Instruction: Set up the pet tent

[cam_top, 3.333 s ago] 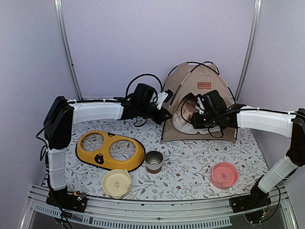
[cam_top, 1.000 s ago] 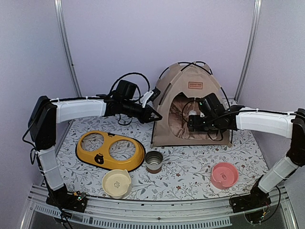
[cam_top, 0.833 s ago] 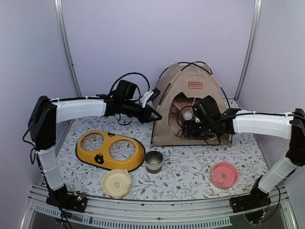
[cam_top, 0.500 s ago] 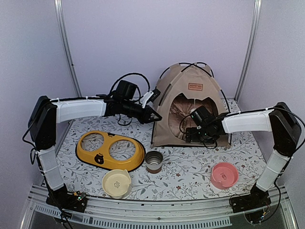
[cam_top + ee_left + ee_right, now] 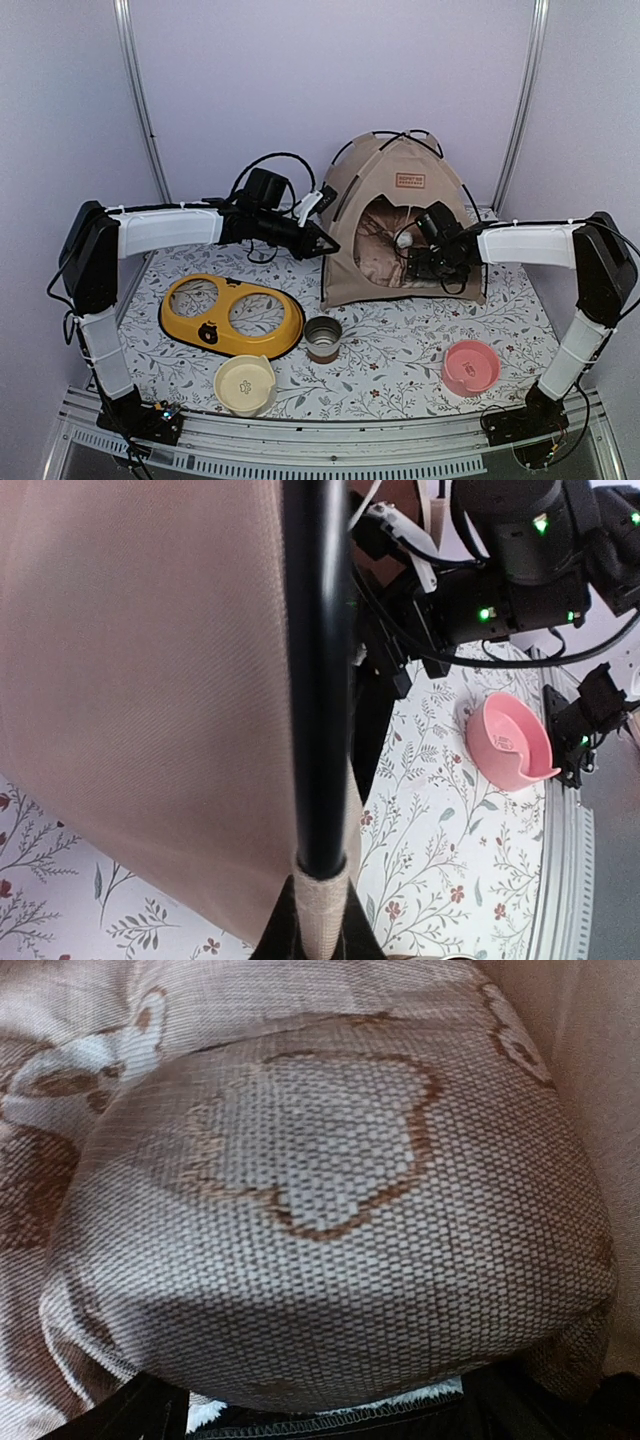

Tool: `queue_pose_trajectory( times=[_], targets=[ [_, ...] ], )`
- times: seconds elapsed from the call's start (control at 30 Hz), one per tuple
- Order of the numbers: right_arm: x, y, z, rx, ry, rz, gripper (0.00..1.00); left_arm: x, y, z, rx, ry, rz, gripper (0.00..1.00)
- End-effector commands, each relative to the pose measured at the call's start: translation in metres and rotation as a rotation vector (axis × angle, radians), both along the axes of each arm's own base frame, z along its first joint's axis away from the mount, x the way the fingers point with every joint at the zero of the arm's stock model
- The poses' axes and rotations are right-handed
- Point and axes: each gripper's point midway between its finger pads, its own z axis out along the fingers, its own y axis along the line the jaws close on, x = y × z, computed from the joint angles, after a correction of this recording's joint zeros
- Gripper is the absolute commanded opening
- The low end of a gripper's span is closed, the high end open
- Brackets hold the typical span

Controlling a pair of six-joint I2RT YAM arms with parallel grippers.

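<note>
The tan pet tent (image 5: 400, 200) stands upright at the back of the mat, with black poles crossed over its top. My left gripper (image 5: 328, 245) is at its front left corner. In the left wrist view this gripper (image 5: 320, 935) is shut on the fabric sleeve where a black pole (image 5: 318, 680) ends. My right gripper (image 5: 425, 262) reaches into the doorway, beside a white pom-pom (image 5: 405, 240). A patterned cushion (image 5: 330, 1210) fills the right wrist view and bulges over the right gripper (image 5: 330, 1420). Its dark fingers (image 5: 150, 1410) stand wide apart, so it is open.
On the flowered mat in front lie a yellow double-bowl holder (image 5: 230, 317), a metal cup (image 5: 323, 337), a cream bowl (image 5: 245, 383) and a pink bowl (image 5: 470, 367). The wall stands close behind the tent. The right arm's cables hang across the doorway.
Since the oldest frame the tent has come forward and shifted left. In the last second the right gripper dipped left at the doorway, then moved back right and deeper in. The left arm had earlier moved left and a little up, then held still.
</note>
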Motion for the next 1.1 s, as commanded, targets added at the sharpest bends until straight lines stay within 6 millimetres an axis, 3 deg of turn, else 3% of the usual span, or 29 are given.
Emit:
queue_pose_trajectory(
  times=[0.0,0.1,0.23,0.4,0.63,0.93,1.07],
  targets=[
    [-0.009,0.031,0.025,-0.016,-0.042,0.131,1.0,0.008,0.007,0.015,-0.012,-0.023,0.026,0.0],
    [-0.02,0.061,0.04,0.008,-0.069,0.222,0.99,0.012,0.0,0.015,-0.02,-0.019,0.017,0.0],
    [-0.033,0.072,0.061,0.055,-0.095,0.244,0.99,0.012,-0.017,0.014,-0.027,-0.025,-0.018,0.0],
    [-0.046,0.051,0.092,0.058,-0.138,0.19,0.99,0.009,-0.046,-0.012,0.012,-0.008,-0.097,0.0],
    [-0.061,0.023,0.132,0.079,-0.237,0.16,0.99,0.014,-0.075,-0.023,0.015,-0.018,-0.158,0.0],
    [-0.06,-0.001,0.146,0.078,-0.259,0.147,0.99,0.037,-0.1,-0.032,0.011,-0.019,-0.155,0.0],
    [-0.055,-0.007,0.148,0.078,-0.258,0.146,0.99,0.059,-0.104,-0.041,0.026,-0.014,-0.102,0.0]
  ],
)
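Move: The left fingers are shut on the tent's left front pole. The tent's middle lies about 16 cm to their right, 12 cm ahead and nearly level, with the steel cup 12 cm back and 3 cm left and the yellow stand 22 cm left and 5 cm back, both on the mat. The open right gripper is in the doorway, with the cushion's middle some 7 cm ahead and 4 cm left. The white ball hangs 7 cm left, 2 cm ahead and 6 cm up; the pink bowl is 21 cm back and 6 cm right. Keep the left pinch on the tent pole and carry it about 10 cm to the right, then also forward, sinking slightly. Meanwhile slide the wide-open right gripper left and back, clear of the cushion and out of the doorway, then raise it some 14 cm while easing back right, fingers tipping up. ##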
